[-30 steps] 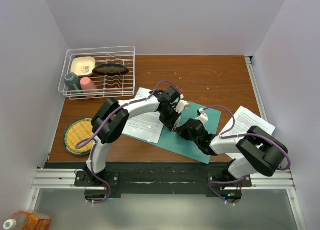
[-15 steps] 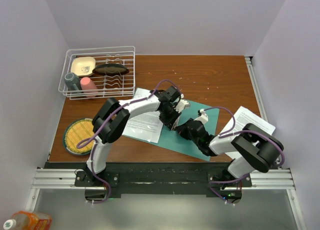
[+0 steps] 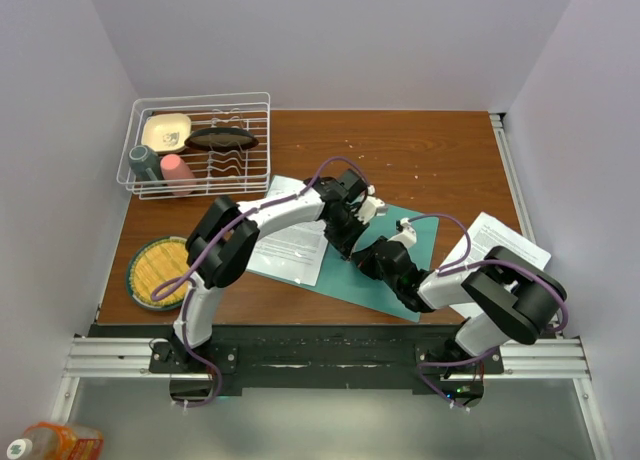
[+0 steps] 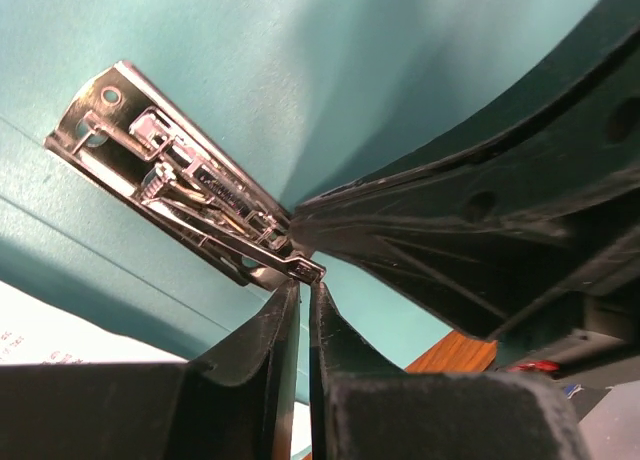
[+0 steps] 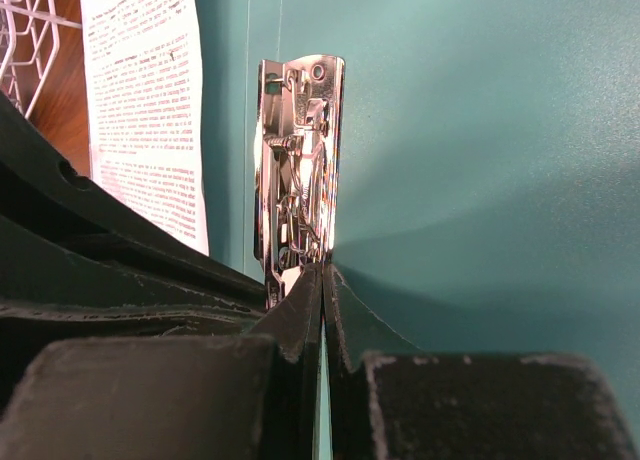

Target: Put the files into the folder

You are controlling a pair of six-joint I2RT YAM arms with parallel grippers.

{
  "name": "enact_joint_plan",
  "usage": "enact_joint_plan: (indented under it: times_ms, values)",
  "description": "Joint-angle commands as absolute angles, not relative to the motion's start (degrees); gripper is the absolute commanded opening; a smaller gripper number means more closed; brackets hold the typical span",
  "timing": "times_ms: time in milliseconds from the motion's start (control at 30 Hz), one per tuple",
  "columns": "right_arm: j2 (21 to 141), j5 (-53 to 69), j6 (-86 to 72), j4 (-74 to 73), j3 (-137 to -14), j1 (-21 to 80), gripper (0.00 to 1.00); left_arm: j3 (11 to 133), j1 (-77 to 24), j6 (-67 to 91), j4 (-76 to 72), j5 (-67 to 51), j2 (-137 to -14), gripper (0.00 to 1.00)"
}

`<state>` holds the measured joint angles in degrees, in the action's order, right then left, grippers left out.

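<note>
The teal folder [image 3: 385, 280] lies open on the wooden table. One of the files [image 3: 290, 245] rests on its left half, and another sheet [image 3: 505, 242] lies off its right edge. Both grippers meet at the metal clip [image 4: 180, 180] on the spine. My left gripper [image 4: 303, 285] has its jaws nearly together, pinching the end of the clip's lever. From the other side, my right gripper [image 5: 324, 270] is shut with its tips against the clip's [image 5: 298, 160] near end. The printed sheet [image 5: 140, 90] shows left of the clip.
A white wire dish rack [image 3: 200, 145] with cups and dishes stands at the back left. A round green-rimmed woven plate [image 3: 160, 270] sits at the near left. Walls close in the table on three sides.
The left wrist has shifted slightly toward the back right over the clip, its jaws closing a touch. The right arm has held still.
</note>
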<state>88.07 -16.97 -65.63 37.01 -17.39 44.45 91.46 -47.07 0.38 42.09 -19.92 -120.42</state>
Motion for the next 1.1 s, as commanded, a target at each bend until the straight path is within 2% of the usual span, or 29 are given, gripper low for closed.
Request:
enact_joint_plan:
  times_ms: [0, 133, 433, 533, 867, 1067]
  values:
    - [92.81, -12.92, -64.07, 18.63, -14.85, 45.53, 0.00, 94.04, -49.39, 0.35, 38.40, -24.87, -121.46, 0.10]
    - [92.46, -13.36, -64.16, 18.20, -14.50, 45.61, 0.00, 95.27, -48.96, 0.26, 39.29, -23.91, -119.54, 0.10]
    - [88.69, -13.98, -63.72, 15.03, -14.50, 45.53, 0.00, 109.59, -44.65, -2.63, 45.35, -17.59, -116.37, 0.11]
    - [85.97, -14.15, -63.11, 12.49, -15.20, 45.53, 0.00, 110.04, -42.72, -3.07, 45.09, -14.25, -115.75, 0.17]
    - [71.91, -14.68, -57.75, 0.18, -21.43, 45.26, 0.00, 101.60, -37.97, -5.97, 37.27, -5.98, -120.75, 0.18]
    - [71.19, -12.40, -56.51, -4.22, -24.96, 44.56, 0.00, 102.57, -37.88, -6.50, 34.45, -3.26, -124.98, 0.16]
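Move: The left fingertips are at the free end of the lever on the folder's metal clip; the clip's middle lies about 4 cm ahead and 3 cm below. The clipless stack of files has its far right corner some 18 cm ahead of the left hand, 1 cm left and 3 cm below, its middle about 8 cm ahead and 15 cm left. From the right hand, the clip's middle is roughly 4 cm ahead, 2 cm left and 1 cm below. Raise the left gripper off the lever tip, then arc it forward over the clip towards the files' far right corner: up about 11 cm, forward 14 cm in all, veering left and sinking some 8 cm late, fingers nearly shut and tipping outward about 20 degrees. Meanwhile draw the closed right gripper back about 4 cm and slightly right, rolling its left side down. ##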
